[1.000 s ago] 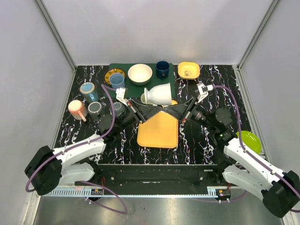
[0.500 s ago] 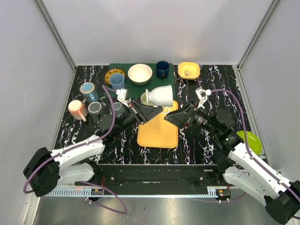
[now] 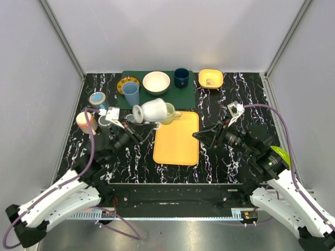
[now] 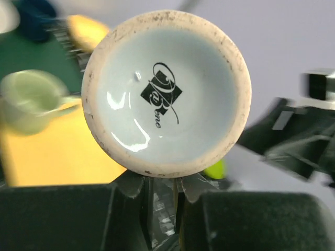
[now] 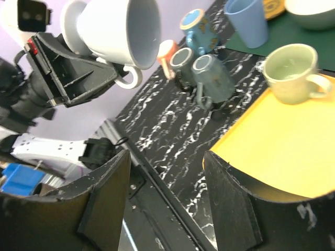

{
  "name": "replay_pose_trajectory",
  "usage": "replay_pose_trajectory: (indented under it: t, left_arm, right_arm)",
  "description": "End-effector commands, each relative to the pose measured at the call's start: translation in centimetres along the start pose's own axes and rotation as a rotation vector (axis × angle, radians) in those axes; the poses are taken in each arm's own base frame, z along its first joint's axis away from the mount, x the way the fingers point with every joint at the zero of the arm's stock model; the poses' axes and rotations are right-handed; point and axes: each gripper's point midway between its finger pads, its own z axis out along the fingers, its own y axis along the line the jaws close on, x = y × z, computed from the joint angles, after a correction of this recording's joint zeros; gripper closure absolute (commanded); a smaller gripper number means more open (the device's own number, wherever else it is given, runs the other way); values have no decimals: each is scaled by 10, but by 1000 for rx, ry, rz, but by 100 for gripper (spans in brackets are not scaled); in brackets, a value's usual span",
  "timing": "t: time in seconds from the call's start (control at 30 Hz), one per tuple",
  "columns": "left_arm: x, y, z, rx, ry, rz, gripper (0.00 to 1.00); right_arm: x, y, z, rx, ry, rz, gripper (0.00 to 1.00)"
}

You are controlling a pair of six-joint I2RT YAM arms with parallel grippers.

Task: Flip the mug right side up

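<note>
The white mug (image 3: 152,111) hangs in the air over the tray's left edge, lying on its side with its foot to the left and its mouth to the right. My left gripper (image 3: 140,125) is shut on the mug's handle from below. In the left wrist view the mug's stamped foot (image 4: 165,91) fills the frame above that gripper (image 4: 162,191). The right wrist view shows the mug (image 5: 118,31) with its handle pinched by the left fingers (image 5: 104,73). My right gripper (image 3: 205,136) stands open and empty, apart from the mug, over the tray's right side (image 5: 166,157).
A yellow-orange tray (image 3: 178,144) carries an upright green mug (image 3: 168,113). Behind are a blue cup (image 3: 131,94), white bowl (image 3: 156,82), dark blue mug (image 3: 181,77) and yellow bowl (image 3: 210,78). Pink cup (image 3: 86,121) and teal mug (image 3: 98,99) stand at left, a green plate (image 3: 280,154) at right.
My right gripper let go of the mug, opened and drew back to the right. The left arm carried the mug left by its handle and turned it.
</note>
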Motion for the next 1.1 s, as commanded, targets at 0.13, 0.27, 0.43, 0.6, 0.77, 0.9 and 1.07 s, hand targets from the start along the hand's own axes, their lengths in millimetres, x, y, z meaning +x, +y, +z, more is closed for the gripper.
replay_pose_trajectory:
  t: [0.13, 0.27, 0.43, 0.6, 0.77, 0.9, 1.07]
  left_arm:
    - [19, 146, -106, -807, 165, 209, 100]
    - [45, 169, -122, -927, 262, 206, 100]
    - [66, 191, -134, -1039, 274, 141, 100]
    - [80, 210, -149, -1173, 312, 138, 100]
    - [101, 220, -148, -1201, 353, 108, 100]
    - [118, 231, -152, -1220, 374, 83, 100]
    - [127, 239, -150, -1231, 386, 86, 100]
  right_arm:
    - [20, -52, -14, 262, 71, -66, 38]
    - [29, -63, -9, 293, 91, -43, 38]
    - [31, -66, -6, 297, 95, -40, 39]
    - [36, -70, -2, 296, 106, -39, 39]
    - [38, -75, 0, 308, 112, -41, 39]
    - [39, -75, 0, 304, 110, -36, 39]
    - [41, -75, 3, 301, 120, -33, 39]
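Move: The white mug hangs from the left hand, bound for bare marble about 16 cm to that hand's left, 3 cm back and some 32 cm down. The grey mug stands about 14 cm ahead and 14 cm left of the hand, the yellow tray's middle 9 cm ahead and 9 cm right, the green mug 20 cm ahead and 4 cm right, all roughly 30 cm lower. From the right hand that bare spot lies about 32 cm left, 1 cm back and 31 cm down. The white mug, still pinched by its handle in the left hand, is carried down about 28 cm and left 16 cm, slightly back, fast at first, then almost straight down beside the tray. The wrist rolls and pitches until the fingers point steeply down. The right hand, empty and open, sinks some 8 cm towards the tray. ##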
